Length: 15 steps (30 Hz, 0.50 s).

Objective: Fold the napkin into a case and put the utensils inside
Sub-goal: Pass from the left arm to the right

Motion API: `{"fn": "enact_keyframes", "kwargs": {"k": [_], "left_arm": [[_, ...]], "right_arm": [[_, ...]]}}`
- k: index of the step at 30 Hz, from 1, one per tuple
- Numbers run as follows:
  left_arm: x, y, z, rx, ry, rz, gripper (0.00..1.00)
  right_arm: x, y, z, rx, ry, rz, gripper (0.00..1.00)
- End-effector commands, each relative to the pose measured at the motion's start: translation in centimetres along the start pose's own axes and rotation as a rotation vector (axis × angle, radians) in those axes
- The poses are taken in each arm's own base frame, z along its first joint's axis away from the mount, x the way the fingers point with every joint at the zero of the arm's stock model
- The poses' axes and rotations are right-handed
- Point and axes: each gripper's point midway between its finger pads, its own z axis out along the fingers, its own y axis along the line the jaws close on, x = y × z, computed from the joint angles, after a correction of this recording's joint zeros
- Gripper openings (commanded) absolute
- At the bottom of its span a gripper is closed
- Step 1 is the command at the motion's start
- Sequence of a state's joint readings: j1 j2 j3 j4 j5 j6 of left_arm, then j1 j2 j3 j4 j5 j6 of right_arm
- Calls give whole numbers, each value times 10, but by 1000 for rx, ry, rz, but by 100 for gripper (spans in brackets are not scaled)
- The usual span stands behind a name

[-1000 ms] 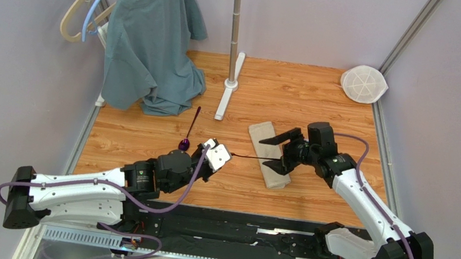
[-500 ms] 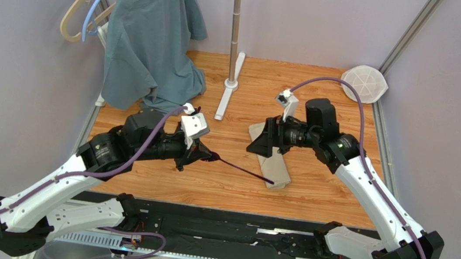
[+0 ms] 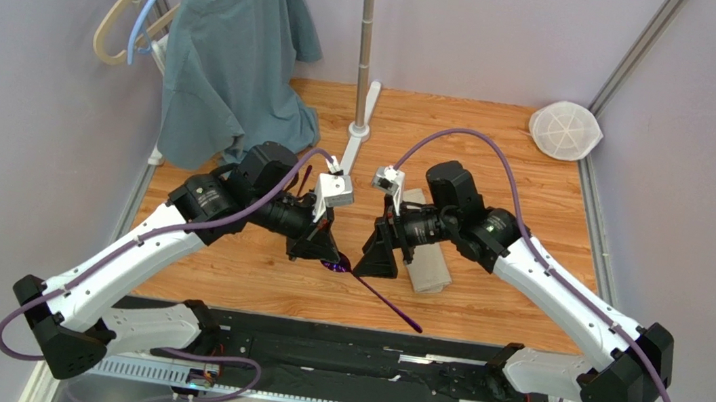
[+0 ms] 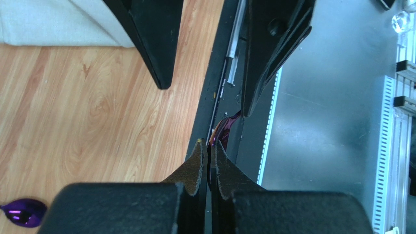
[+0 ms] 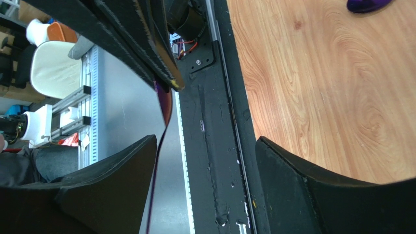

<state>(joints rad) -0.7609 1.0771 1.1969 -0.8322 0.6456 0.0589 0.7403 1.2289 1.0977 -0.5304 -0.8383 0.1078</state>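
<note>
My left gripper [image 3: 323, 253] [image 4: 208, 146] is shut on a spoon by its purple bowl [image 3: 336, 263] [image 4: 222, 132]. The thin maroon handle [image 3: 390, 305] slants out over the table's front edge. My right gripper [image 3: 378, 255] [image 5: 206, 140] faces it, open. The handle [image 5: 157, 165] runs close beside its left finger, untouched. A second spoon lies on the wood; its purple bowl [image 4: 22, 212] [image 5: 367, 5] and part of its handle show. The folded beige napkin case [image 3: 431, 269] [image 4: 49, 24] lies behind the right gripper, partly hidden by that arm.
A grey-green T-shirt [image 3: 234, 73] hangs on hangers at the back left. A metal stand [image 3: 362, 58] rises at the back centre. A white mesh disc [image 3: 566, 130] sits in the back right corner. The black base rail [image 3: 364, 350] runs along the near edge.
The left gripper turned with the spoon, whose handle tip swung off the case toward the front edge. The right gripper moved left off the case to face the left one.
</note>
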Motion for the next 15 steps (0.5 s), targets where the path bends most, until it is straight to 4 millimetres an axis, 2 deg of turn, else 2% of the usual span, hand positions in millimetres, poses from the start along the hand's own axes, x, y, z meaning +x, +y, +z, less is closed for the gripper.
{"fn": "enact_keyframes", "kwargs": {"k": [1, 4, 7, 8, 9, 11, 13, 14, 15], "left_arm": [[-18, -12, -5, 81, -52, 43, 0], [-17, -9, -4, 74, -52, 34, 0], [-18, -3, -4, 51, -50, 27, 0], [-20, 0, -3, 43, -56, 17, 0], [-23, -1, -4, 45, -63, 14, 0], [-29, 1, -5, 30, -83, 13, 0], [-33, 4, -6, 11, -91, 12, 0], [-37, 6, -7, -7, -109, 6, 0], [-41, 11, -9, -36, -125, 9, 0]], "right_arm": [[1, 8, 6, -76, -30, -46, 75], [11, 13, 9, -129, 1, -12, 68], [17, 18, 11, -160, 15, 13, 49], [18, 18, 12, -171, 12, 21, 29], [18, 21, 12, -181, 10, 43, 26], [19, 24, 10, -196, -6, 46, 26], [19, 28, 10, -208, -15, 75, 13], [14, 30, 10, -223, -34, 60, 0], [15, 30, 11, -225, -35, 74, 0]]}}
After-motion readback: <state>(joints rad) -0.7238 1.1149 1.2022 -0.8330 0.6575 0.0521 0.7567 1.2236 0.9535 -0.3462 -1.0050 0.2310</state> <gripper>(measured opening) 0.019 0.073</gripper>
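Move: The right gripper, wide open, has the held spoon's neck between its fingers, about 3 cm back of the hand point, level sideways and some 1 cm lower. From the right hand, the folded napkin lies about 12 cm ahead and 9 cm to the right, and the second spoon's bowl about 14 cm ahead and 17 cm left, both some 20 cm below. From the left hand the neck is roughly 5 cm to the right, 2 cm back and 1 cm lower. Draw the right gripper back about 3 cm, sinking roughly 1 cm and turning the wrist some 10 degrees, so the spoon's neck comes midway between its fingers, and shut them until they pinch the neck just beyond the bowl. Keep the left gripper shut on the bowl, easing it about 1 cm forward towards the closing fingers. ##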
